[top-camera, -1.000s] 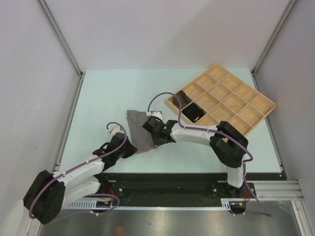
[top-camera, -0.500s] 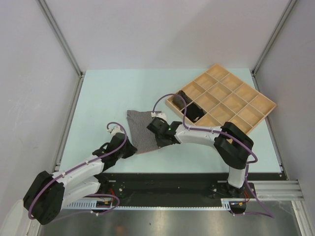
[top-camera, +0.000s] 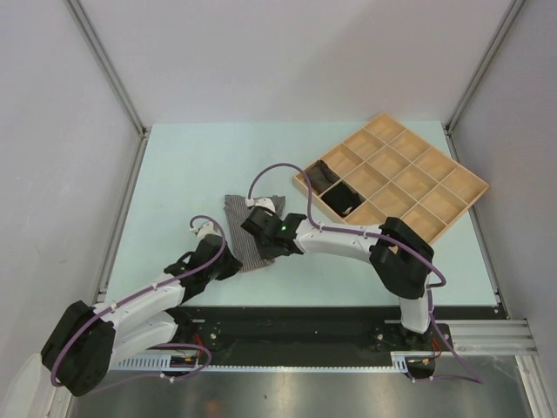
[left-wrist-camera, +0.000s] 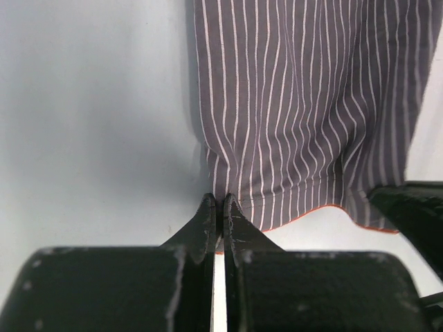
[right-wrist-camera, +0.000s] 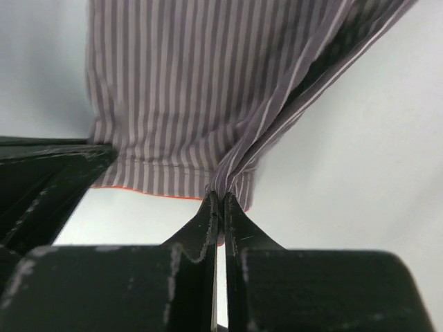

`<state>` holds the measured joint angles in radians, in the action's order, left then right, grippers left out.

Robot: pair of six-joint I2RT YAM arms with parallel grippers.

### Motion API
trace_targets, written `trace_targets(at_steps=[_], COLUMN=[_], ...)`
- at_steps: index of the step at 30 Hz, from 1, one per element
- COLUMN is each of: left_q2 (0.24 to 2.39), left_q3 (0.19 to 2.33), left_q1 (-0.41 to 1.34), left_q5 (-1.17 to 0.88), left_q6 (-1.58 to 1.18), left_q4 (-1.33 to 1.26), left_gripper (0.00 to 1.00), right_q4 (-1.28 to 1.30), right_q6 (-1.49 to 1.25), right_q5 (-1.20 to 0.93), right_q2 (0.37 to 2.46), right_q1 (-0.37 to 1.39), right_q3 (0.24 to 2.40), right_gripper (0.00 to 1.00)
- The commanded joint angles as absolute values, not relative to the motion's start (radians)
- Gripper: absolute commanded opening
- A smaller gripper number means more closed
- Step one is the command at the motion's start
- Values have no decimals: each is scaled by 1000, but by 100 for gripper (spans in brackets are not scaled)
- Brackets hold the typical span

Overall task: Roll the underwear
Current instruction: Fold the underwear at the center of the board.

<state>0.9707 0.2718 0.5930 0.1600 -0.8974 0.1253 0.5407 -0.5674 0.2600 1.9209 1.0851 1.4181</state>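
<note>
The heather grey striped underwear (top-camera: 237, 218) with a thin orange hem lies on the pale table left of centre. My left gripper (top-camera: 233, 264) is shut on its near left hem corner; in the left wrist view the fingertips (left-wrist-camera: 218, 202) pinch the striped cloth (left-wrist-camera: 304, 104). My right gripper (top-camera: 265, 252) is shut on the near right hem, and the right wrist view shows the cloth (right-wrist-camera: 180, 90) bunched into a fold at its closed tips (right-wrist-camera: 221, 197). Two dark underwear pieces (top-camera: 320, 174) (top-camera: 345, 202) lie in tray compartments.
The compartmented wooden tray (top-camera: 461, 187) sits tilted at the back right. The right arm reaches across the table's middle from its base at the right. Grey walls with metal posts close in the table on three sides.
My right gripper swung right, then back left with the hem in it, so the grey cloth now looks narrower. The left arm has stayed put.
</note>
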Motion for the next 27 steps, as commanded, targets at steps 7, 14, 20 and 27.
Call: trace_targets(at_steps=[7,14,20,27], left_q2=[983,974,965,954], left_q3=[278,264,252,244], left_q1=[591,592,591,592], left_q5=[187,181,179,179], left_q6=[-874,-881,-887,-890], left_q4=[130,118,112,115], left_gripper=[0,1,0,0], right_q4=[305,279,224,178], right_q6=[-604,-604,-623,-635], right_q5=[48,11,-67,-92], right_q2=[1953,2009,2026,2029], right_q1=[1094,1092,1094,1091], right_q3=[1407,1428,1419,1413], right_gripper=[0,0,0,0])
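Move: The striped underwear hangs from the right hand by its right hem corner; the left hem corner it goes to, still pinched by the left fingers, is about 8 cm to the left, 2 cm back and 4 cm lower. The underwear's far end is roughly 15 cm ahead and 3 cm left, 5 cm lower. The black bundle in the tray is some 15 cm ahead and 18 cm right. That left corner sits right at the left hand. The underwear's right hem corner, still pinched in the shut right fingers, is carried about 8 cm left across the cloth to beside the left gripper, with a slight drift back; it rises about 1 cm, dips some 3 cm, then eases up a little. The right wrist tilts about 20 degrees, swinging its fingertips leftward. The left hand stays put, keeping hold of the left corner. ##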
